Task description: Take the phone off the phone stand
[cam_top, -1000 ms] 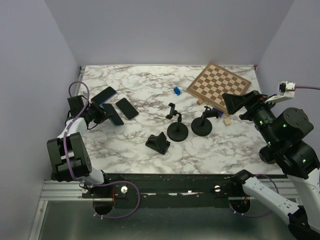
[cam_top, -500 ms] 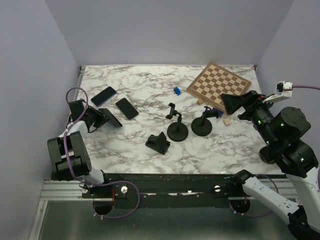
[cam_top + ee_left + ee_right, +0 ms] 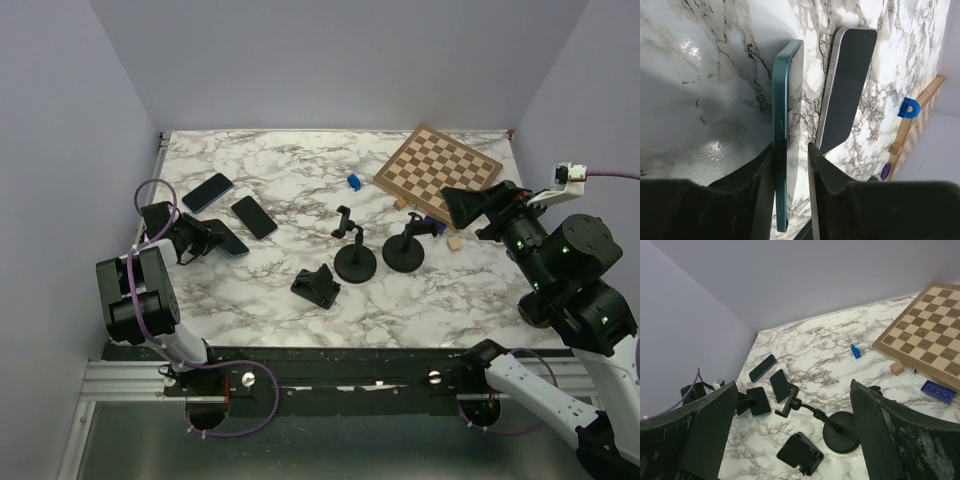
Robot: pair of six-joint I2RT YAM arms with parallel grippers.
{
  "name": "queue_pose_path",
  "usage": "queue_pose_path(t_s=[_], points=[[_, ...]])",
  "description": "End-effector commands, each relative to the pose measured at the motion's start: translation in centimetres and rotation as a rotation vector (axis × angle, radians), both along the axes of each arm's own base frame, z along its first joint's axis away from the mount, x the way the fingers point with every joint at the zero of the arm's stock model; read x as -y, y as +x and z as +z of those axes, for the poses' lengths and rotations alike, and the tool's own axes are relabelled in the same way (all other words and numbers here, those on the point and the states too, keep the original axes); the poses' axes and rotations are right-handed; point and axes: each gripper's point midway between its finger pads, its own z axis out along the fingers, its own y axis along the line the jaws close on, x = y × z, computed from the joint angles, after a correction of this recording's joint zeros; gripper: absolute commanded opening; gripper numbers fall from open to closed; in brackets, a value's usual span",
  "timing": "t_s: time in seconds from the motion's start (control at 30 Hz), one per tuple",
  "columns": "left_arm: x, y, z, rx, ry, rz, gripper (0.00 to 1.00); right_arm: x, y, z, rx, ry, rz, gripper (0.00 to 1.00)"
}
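A teal-edged phone (image 3: 229,241) (image 3: 786,140) (image 3: 759,401) lies on the marble at the left of the table. My left gripper (image 3: 207,238) (image 3: 790,147) reaches over its end with the jaws a little apart; the phone rests against one finger (image 3: 760,175) and a gap shows at the other (image 3: 820,175). Three phone stands hold nothing: two round-based goosenecks (image 3: 354,258) (image 3: 404,250) and a folding black one (image 3: 316,286). My right gripper (image 3: 462,206) (image 3: 792,385) hangs wide open above the right side.
Two more phones (image 3: 208,192) (image 3: 255,217) lie just behind the teal one. A chessboard (image 3: 438,167) sits at the back right, with a blue piece (image 3: 354,181) and a wooden block (image 3: 454,242) close by. The left wall is near my left arm.
My left gripper brought the teal phone a little nearer and down onto the marble, then parted its jaws off it. The right arm barely moved.
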Motion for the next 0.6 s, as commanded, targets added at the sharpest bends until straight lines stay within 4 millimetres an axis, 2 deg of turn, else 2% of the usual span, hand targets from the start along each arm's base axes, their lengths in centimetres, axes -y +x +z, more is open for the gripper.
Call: queue_pose_path(t_s=[0.0,0.2,0.27,0.37,0.4,0.5,0.57], points=[[0.6,1.0,0.6,0.029,-0.072,-0.013,0.41,-0.7,0.1,-0.2,-0.009,0.013,0.027,1.00],[0.1,0.2,1.8,0.008,-0.024,0.006,0.62,-0.7,0.1,-0.3,-0.021,0.006,0.024,1.00],[-0.1,0.0,2.4,-0.003,0.017,0.005,0.74,-0.7,0.2,-0.3,-0.022,0.006,0.023,1.00],[-0.5,-0.2,3.3,-0.018,0.080,0.009,0.79,-1.0,0.3,-0.3,-0.027,0.008,0.032,1.00],[-0.8,-0.4,3.3,-0.034,0.107,0.014,0.87,-1.1,0.3,-0.3,-0.029,0.011,0.036,1.00],[-1.8,-1.2,4.2,-0.058,0.182,0.055,0.89,-1.6,0.5,-0.5,-0.039,0.020,0.052,1.00],[-2.8,-1.5,5.5,-0.026,0.251,0.097,0.89,-1.8,0.6,-0.9,-0.050,0.022,0.058,1.00]])
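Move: The teal phone stands tilted on its long edge between the left hand's half-closed fingers, its middle practically at the fingertips, about 1 cm to the right and 1 cm lower. The silver phone lies flat some 6 cm ahead and 9 cm to the right of that hand, the dark blue phone about 14 cm ahead and 5 cm to the left, both roughly 3 cm lower. From the right hand the teal phone is about 60 cm left, 15 cm ahead and 38 cm down. The teal phone is let go onto the table: the left fingers spread from about a third open to nearly full while the hand stays low, barely dipping and easing right. Then the left hand lifts about 4 cm up off the phone, drifting a centimetre left and rolling its left side up some 5 degrees, so both fingers come clear. ##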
